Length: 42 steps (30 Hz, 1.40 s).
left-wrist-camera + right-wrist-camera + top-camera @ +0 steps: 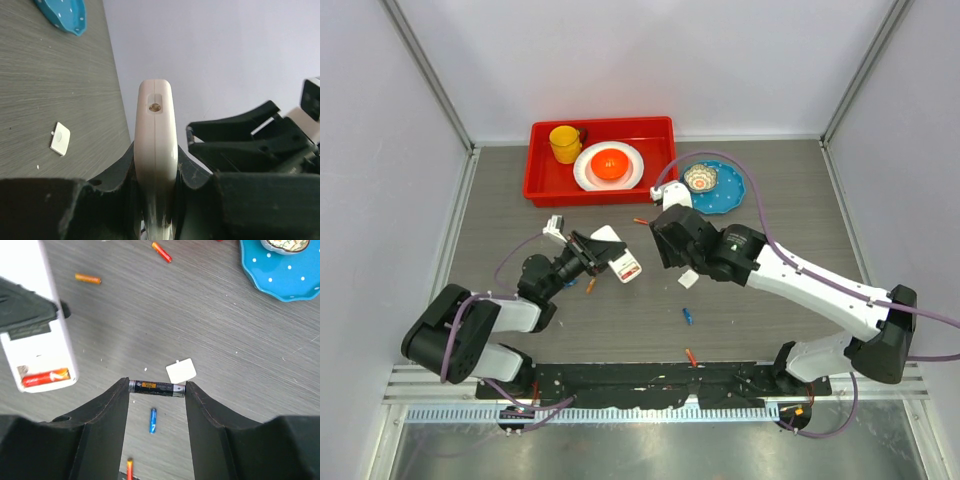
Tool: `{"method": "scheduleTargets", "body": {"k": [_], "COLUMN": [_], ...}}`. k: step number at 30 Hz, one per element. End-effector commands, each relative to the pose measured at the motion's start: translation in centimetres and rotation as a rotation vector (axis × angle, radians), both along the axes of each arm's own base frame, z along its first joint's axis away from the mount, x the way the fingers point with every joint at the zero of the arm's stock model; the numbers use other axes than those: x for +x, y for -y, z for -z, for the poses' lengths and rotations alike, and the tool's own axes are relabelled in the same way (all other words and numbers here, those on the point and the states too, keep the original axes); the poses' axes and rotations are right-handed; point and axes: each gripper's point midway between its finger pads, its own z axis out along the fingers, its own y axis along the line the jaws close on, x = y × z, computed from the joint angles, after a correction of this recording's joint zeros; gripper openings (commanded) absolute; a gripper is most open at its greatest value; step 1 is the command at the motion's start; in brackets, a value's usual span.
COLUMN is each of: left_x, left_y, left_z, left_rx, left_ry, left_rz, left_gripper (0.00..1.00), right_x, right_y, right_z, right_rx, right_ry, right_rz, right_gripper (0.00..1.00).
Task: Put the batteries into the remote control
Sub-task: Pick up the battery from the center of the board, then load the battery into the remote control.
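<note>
The remote control [623, 264], white and flat, is held above the table with my left gripper [603, 252] shut on it. In the left wrist view its thin edge [156, 135] stands between the two fingers. Its open compartment holds one orange battery [45, 378]. My right gripper [157, 390] is shut on a black battery [157, 388], pinched end to end between the fingertips, just right of the remote [37, 325]. Loose batteries lie on the table: a blue one [153, 420] and orange ones [88, 278] [161, 251] [129, 469].
The small white battery cover [688, 279] lies on the table under the right gripper. A blue plate [724, 190] with a small bowl sits at the back right. A red tray [545, 186] with a yellow cup, white plate and orange bowl stands at the back.
</note>
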Motion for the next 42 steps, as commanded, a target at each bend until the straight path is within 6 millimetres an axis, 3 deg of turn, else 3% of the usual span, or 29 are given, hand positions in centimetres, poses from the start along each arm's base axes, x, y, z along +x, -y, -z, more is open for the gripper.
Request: {"method": "scheduleTargets", "body": {"k": [1,10,18,42], "left_x": [-0.5,-0.5,-0.8,-1.2], "left_y": [0.3,0.6,0.7,0.6], "left_z": [-6.9,-7.1,-7.0,-7.4], "left_rx": [-0.141,-0.138,-0.137,-0.149], "left_ry": [0.246,0.261,0.259,0.263], "left_rz": [0.000,0.007,0.014,0.021], "left_gripper": [0.00,0.00,0.00,0.00], "right_x": [-1.5,-3.4,-3.4,-2.9], "right_y": [0.4,-4.0,-6.5,-8.6], "right_z": [-1.9,-2.1,-1.9,-0.5], "right_rx": [-0.105,-0.150,-0.179,-0.194], "right_ry": [0.026,0.044,0.033,0.015], "right_rz": [-0.057,-0.171,-0.230,-0.255], "right_gripper": [0.35,0.35,0.35,0.37]}}
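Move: The right hand already holds the black battery. The remote's open battery compartment lies about 9 cm to its left, 4 cm back and some 3 cm lower, with a red battery already in its near side. On the table 21 cm below, the white cover lies 3 cm ahead and 6 cm right, the blue battery 7 cm back and 6 cm right. From the left hand, gripping the remote, the compartment is about 4 cm back and 3 cm right. Leftward and somewhat back, the right hand carries the black battery about 7 cm left and 3 cm back to the remote's open end, slowing there and sinking a centimetre or so at the last. It turns some 15 degrees counter-clockwise while its left side dips about as much, the fingers keeping their pinch. The left hand keeps hold of the remote and shifts it about 1 cm right to meet the battery. ##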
